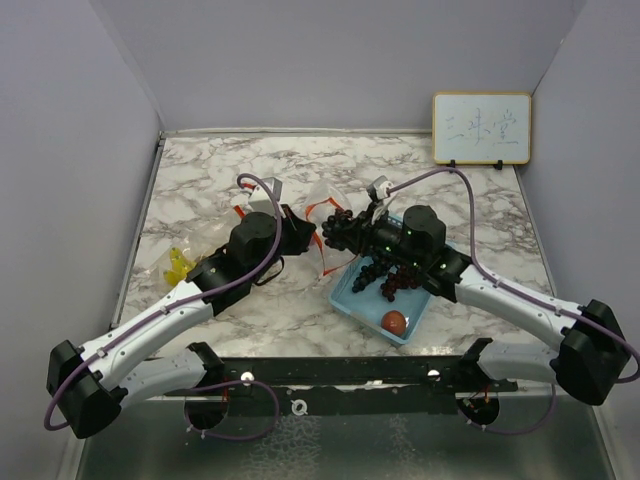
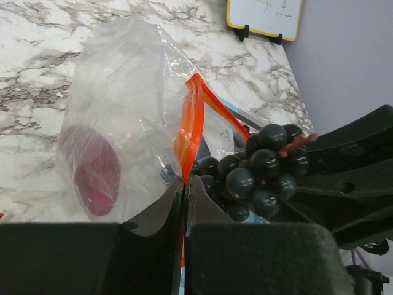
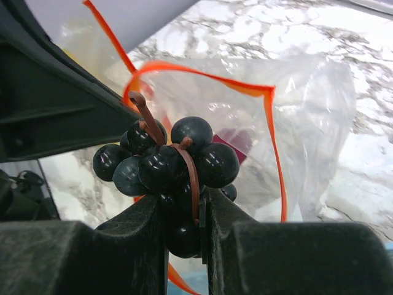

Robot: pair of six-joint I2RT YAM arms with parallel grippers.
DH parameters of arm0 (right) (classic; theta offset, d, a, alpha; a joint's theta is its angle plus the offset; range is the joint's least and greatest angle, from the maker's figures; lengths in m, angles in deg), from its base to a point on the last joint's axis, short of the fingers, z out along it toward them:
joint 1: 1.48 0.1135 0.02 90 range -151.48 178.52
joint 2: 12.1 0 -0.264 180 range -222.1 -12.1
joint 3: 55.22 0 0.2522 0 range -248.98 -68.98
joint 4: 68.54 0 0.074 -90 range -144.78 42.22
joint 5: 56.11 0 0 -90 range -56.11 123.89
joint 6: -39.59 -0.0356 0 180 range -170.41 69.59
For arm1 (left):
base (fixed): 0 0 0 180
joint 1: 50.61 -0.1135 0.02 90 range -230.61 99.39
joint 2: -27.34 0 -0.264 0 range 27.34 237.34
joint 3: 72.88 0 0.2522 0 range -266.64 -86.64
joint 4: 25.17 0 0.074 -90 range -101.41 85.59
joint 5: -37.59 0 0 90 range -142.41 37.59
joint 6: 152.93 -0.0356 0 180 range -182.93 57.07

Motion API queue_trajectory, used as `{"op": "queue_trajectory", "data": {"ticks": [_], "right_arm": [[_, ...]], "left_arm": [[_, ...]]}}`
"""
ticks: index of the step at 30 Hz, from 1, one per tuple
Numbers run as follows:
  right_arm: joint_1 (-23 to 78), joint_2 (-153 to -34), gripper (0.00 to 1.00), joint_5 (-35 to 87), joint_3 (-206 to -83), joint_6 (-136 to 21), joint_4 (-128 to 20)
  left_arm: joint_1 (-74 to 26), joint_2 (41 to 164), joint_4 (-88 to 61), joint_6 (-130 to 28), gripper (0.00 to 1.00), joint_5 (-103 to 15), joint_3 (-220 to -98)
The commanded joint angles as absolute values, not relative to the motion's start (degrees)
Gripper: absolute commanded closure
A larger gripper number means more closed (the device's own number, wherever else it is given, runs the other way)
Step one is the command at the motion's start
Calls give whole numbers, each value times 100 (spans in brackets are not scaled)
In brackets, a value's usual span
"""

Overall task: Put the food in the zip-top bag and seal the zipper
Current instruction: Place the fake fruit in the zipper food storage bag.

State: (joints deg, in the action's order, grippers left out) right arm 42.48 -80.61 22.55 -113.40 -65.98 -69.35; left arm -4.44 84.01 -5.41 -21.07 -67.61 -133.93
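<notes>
The clear zip-top bag (image 2: 123, 117) lies with its orange zipper (image 2: 191, 123) mouth held open. My left gripper (image 2: 184, 184) is shut on that zipper edge (image 1: 300, 232). A magenta oblong piece (image 2: 95, 175) sits inside the bag. My right gripper (image 3: 187, 209) is shut on a cluster of dark purple grapes (image 3: 166, 163), held just in front of the bag's mouth (image 3: 270, 141). In the top view these grapes (image 1: 343, 231) hang beside the bag (image 1: 322, 205). The yellow bananas (image 1: 180, 265) lie on the table to the left. A small red fruit (image 1: 394, 322) rests in the basket.
A light blue basket (image 1: 352, 298) stands under the right arm, with more dark grapes (image 1: 392, 280) in it. A small whiteboard (image 1: 481, 128) leans at the back right. Grey walls close in the marble table (image 1: 200, 180) on three sides.
</notes>
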Motion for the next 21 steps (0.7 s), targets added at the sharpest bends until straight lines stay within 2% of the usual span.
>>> {"op": "queue_trajectory", "data": {"ticks": [1,3,4,7,9,10,16,21], "right_arm": [[4253,-8252,91,2853,-11298,-6211,-7033],[4258,-8468,85,2827,-11398,-6200,-6847],[4261,-8580,77,2833,-11480,-6222,-6731],[4259,-8810,42,2921,-11705,-6296,-6397],[4264,-8842,12,3053,-11847,-6352,-6189],[4264,-8814,1,3107,-11898,-6361,-6106],[4264,-8141,0,3162,-12096,-6563,-5479],[4260,-7768,0,4356,-12430,-7277,-3735]], "left_arm": [[-471,8332,-723,-1949,100,-6456,-13544],[-465,8374,-791,-1934,100,-6371,-13544],[-472,8401,-825,-1918,100,-6344,-13549],[-469,8445,-850,-1897,100,-6293,-13544],[-470,8450,-864,-1886,100,-6272,-13525],[-473,8443,-865,-1874,100,-6274,-13515],[-476,8387,-819,-1904,100,-6436,-13425],[-475,8352,-836,-1917,100,-6471,-13233]]}}
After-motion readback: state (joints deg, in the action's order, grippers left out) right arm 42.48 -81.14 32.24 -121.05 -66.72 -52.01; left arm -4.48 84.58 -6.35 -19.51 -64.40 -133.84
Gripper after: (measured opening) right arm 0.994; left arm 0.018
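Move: The black grapes are already in my right fingers, just above the open zip bag's mouth, whose middle lies about 5 cm below and 2 cm left of that hand. The blue basket's middle is some 13 cm right, 5 cm back and 14 cm down; its red grapes lie about 17 cm right, 3 cm back and as low. From my left hand, already gripping the rim, the mouth is about 4 cm right, 1 cm back, 3 cm down. I lower the black grapes about 6 cm with my right hand, easing 2 cm forward into the bag's mouth and tipping the fingers down some 10 degrees. On the way down I spread them wide to let go of the bunch, then rise about 5 cm, drifting slightly right and back. My left hand keeps its pinch on the orange rim, shifting it barely a centimetre right. ##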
